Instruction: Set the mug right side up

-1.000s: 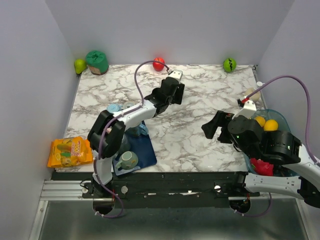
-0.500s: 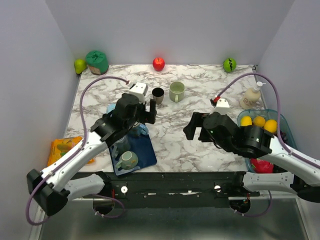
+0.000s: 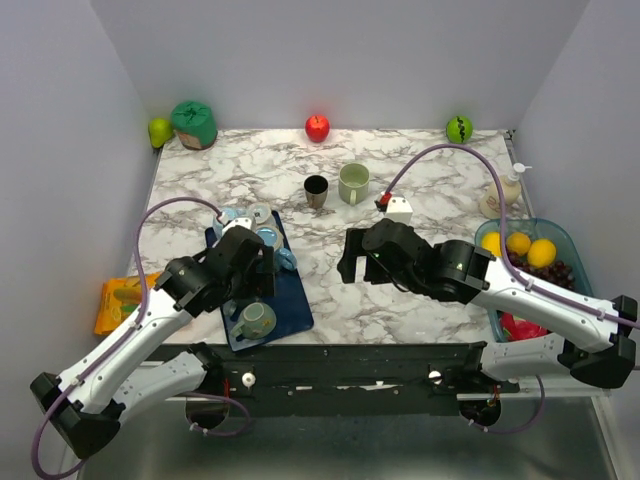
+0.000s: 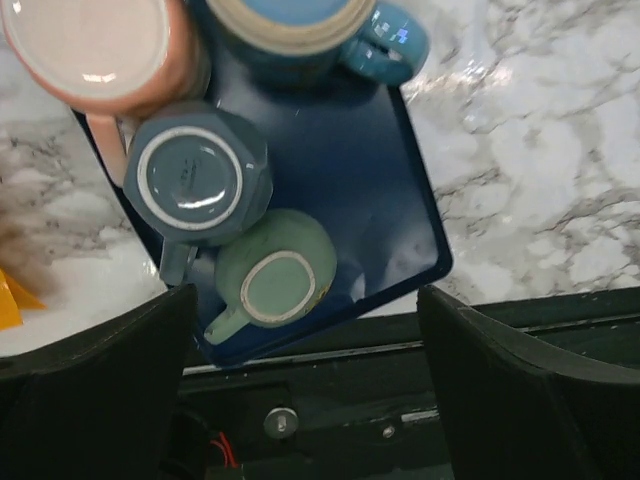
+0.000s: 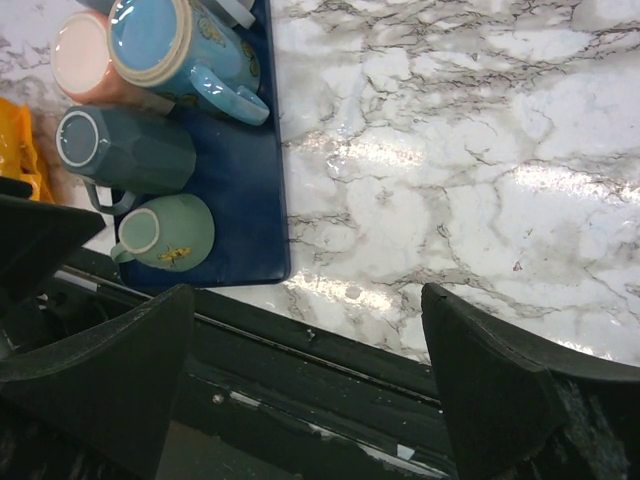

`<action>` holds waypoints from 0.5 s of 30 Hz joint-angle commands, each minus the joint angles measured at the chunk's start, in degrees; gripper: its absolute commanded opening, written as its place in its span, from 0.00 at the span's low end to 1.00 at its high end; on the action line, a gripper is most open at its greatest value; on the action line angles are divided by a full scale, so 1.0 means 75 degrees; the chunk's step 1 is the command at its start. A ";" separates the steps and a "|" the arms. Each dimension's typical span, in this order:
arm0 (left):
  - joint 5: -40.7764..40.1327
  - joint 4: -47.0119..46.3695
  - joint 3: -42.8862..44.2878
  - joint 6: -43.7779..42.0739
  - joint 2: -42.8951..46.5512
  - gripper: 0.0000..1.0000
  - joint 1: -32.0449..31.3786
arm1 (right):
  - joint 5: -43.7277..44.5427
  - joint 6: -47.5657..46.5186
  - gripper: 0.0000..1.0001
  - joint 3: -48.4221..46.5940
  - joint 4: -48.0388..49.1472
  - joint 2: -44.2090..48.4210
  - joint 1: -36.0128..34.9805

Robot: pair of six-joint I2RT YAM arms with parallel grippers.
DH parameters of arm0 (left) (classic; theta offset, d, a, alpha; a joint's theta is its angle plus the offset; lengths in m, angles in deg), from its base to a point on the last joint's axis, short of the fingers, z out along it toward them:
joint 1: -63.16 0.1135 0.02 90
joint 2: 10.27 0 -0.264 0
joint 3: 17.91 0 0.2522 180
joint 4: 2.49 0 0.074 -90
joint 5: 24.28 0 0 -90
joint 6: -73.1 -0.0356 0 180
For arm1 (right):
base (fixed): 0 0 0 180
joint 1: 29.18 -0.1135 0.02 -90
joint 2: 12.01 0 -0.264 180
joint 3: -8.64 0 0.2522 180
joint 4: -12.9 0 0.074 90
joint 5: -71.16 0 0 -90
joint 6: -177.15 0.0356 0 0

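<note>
Several mugs stand bottom up on a blue tray [image 4: 385, 190] at the near left: a light green mug [image 4: 275, 282], a dark teal mug [image 4: 200, 180], a pink mug [image 4: 95, 50] and a blue mug [image 4: 300, 25]. My left gripper [image 4: 306, 335] hangs open above the tray's near end, nothing between its fingers; in the top view the left gripper [image 3: 250, 272] covers part of the tray [image 3: 290, 305]. My right gripper [image 3: 355, 258] is open and empty over bare marble right of the tray. The right wrist view shows the green mug [image 5: 165, 232] and the tray [image 5: 240, 190] off to the left.
A light green mug [image 3: 353, 183] stands upright beside a small black cup [image 3: 316, 190] at the back middle. A fruit bowl [image 3: 560, 250] and soap bottle [image 3: 505, 190] sit at right, an orange packet [image 3: 125, 305] at left, and fruit along the back wall.
My left arm has pulled back from the table's far middle to above the tray. My right arm has swung left toward the middle. Both sets of jaws opened wider.
</note>
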 commanded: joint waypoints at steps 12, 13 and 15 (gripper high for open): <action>0.1402 -0.0416 -0.1690 0.0626 -0.0908 0.99 0.0048 | -0.0217 0.0214 1.00 0.0151 0.0142 0.0260 0.0110; 0.1287 -0.0312 -0.1563 0.0626 -0.1049 0.99 0.0037 | -0.0217 0.0214 1.00 0.0163 0.0142 0.0283 0.0099; 0.1099 -0.0275 -0.1527 0.0824 -0.1260 0.99 0.0049 | -0.0205 0.0237 1.00 0.0210 0.0142 0.0365 0.0122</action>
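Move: The upside-down green mug at the near end of the blue tray is some 8 cm back from the left hand, about 3 cm to its left and 13 cm below. At about that depth, the dark grey-blue mug sits 1 cm ahead and 6 cm left of this hand, the pink mug 10 cm ahead and 9 cm left, the blue mug 12 cm ahead and straight in line. From the right hand, the green mug is roughly 9 cm back, 24 cm left and 19 cm below. The left hand, empty and still wide open, sinks about 9 cm and draws back toward its base by about half as much, closing in on the upside-down green mug at the tray's near edge and passing on the near side of the dark grey-blue mug. As it comes down the wrist tips the fingers some 20 degrees nearer to straight down, the gap between them kept open for the green mug, and no touch on it can be made out yet. ##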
